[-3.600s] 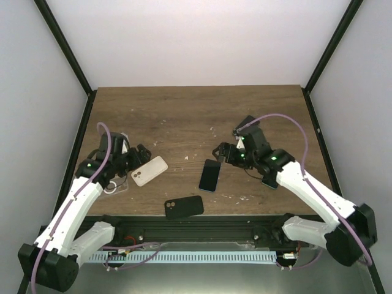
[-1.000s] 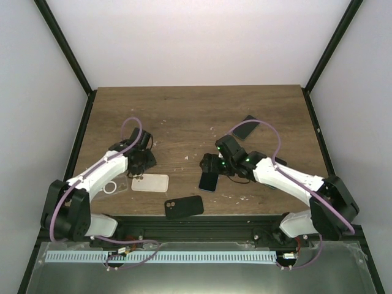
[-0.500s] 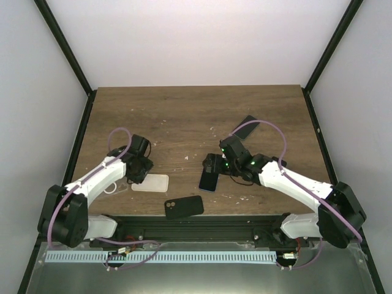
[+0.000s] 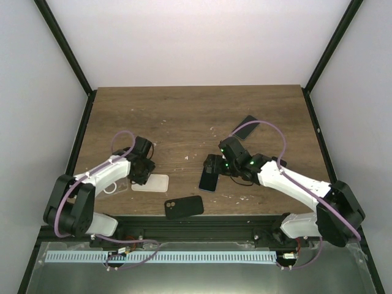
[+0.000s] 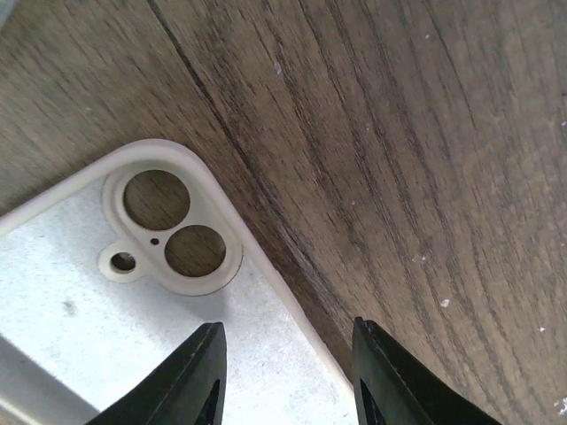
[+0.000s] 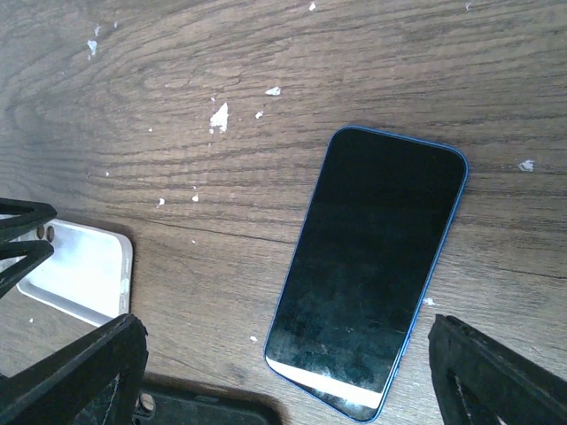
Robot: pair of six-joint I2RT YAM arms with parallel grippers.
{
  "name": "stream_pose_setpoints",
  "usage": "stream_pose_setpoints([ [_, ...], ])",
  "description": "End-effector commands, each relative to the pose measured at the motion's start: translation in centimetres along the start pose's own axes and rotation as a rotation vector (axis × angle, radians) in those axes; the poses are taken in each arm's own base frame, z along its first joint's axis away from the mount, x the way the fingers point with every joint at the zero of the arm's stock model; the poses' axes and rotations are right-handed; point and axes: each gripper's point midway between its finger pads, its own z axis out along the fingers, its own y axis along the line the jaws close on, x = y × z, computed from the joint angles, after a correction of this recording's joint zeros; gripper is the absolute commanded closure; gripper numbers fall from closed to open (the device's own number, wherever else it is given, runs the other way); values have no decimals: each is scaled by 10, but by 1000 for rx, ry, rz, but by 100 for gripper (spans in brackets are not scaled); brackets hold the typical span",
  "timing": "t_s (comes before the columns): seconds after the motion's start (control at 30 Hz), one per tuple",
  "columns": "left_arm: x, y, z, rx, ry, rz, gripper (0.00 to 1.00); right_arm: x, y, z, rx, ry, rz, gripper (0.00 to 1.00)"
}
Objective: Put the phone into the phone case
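The phone [image 6: 368, 266] lies screen up on the wood, black glass with a blue rim, also seen from above [image 4: 209, 177]. My right gripper [image 6: 283, 381] hovers over its near end, open wide, one finger on either side and touching nothing. The phone case [image 5: 106, 301] is white and lies hollow side up with its camera cutout showing; from above the case [image 4: 153, 183] sits left of the phone. My left gripper [image 5: 288, 381] is low over the case's camera end, open, one finger above the case floor and the other above the wood, the rim between them.
A black case [image 4: 184, 206] lies near the front edge between the arms. A dark phone [image 4: 247, 127] rests at the back right. A clear case with a ring [image 4: 110, 187] sits under the left arm. White crumbs dot the wood.
My left gripper has come nearer and lower onto the white case's left end. The right gripper has come lower over the phone. Case and phone have stayed put in the last second.
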Motion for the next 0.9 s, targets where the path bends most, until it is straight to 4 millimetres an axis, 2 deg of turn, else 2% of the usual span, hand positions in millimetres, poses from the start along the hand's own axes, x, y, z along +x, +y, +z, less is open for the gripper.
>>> stream_pose_setpoints([
  [0.0,3,-6,9,6,14,-13,60,-2,1,1,22,-3,10,12],
  [0.13,4,-6,18,-16,20,-6,65,-2,-1,-2,24,-10,20,12],
  [0.2,4,-9,19,-15,22,5,72,-2,-2,-3,25,-13,22,12],
  [0.37,0,-30,15,32,2,71,92,-1,-3,-3,21,-17,9,12],
  [0.47,-2,-44,14,61,-2,117,100,0,-5,-1,29,-14,3,12],
  [0.63,3,-81,14,151,22,235,100,-8,-8,-5,77,-32,-12,12],
  [0.87,31,-125,17,275,97,411,100,-46,-30,-14,206,-121,-7,12],
])
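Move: Just past the far long edge of the pale phone case, the left hand has the case's middle some 3 cm back, 3 cm to its right and 2 cm below. From that hand the black case is about 16 cm right and 13 cm back, the clear case 12 cm left and 4 cm back. The phone lies 9 cm beneath the right hand, roughly 2 cm back and 1 cm left. Sinking about 1.5 cm astride the pale case's far edge, the left fingers shut and pinch its rim, then carry it forward some 7 cm and right 5–6 cm towards the phone's side, rising about 2 cm and turning clockwise. The right hand, still wide open, hovers by the phone and near the end shifts about 2 cm right. ##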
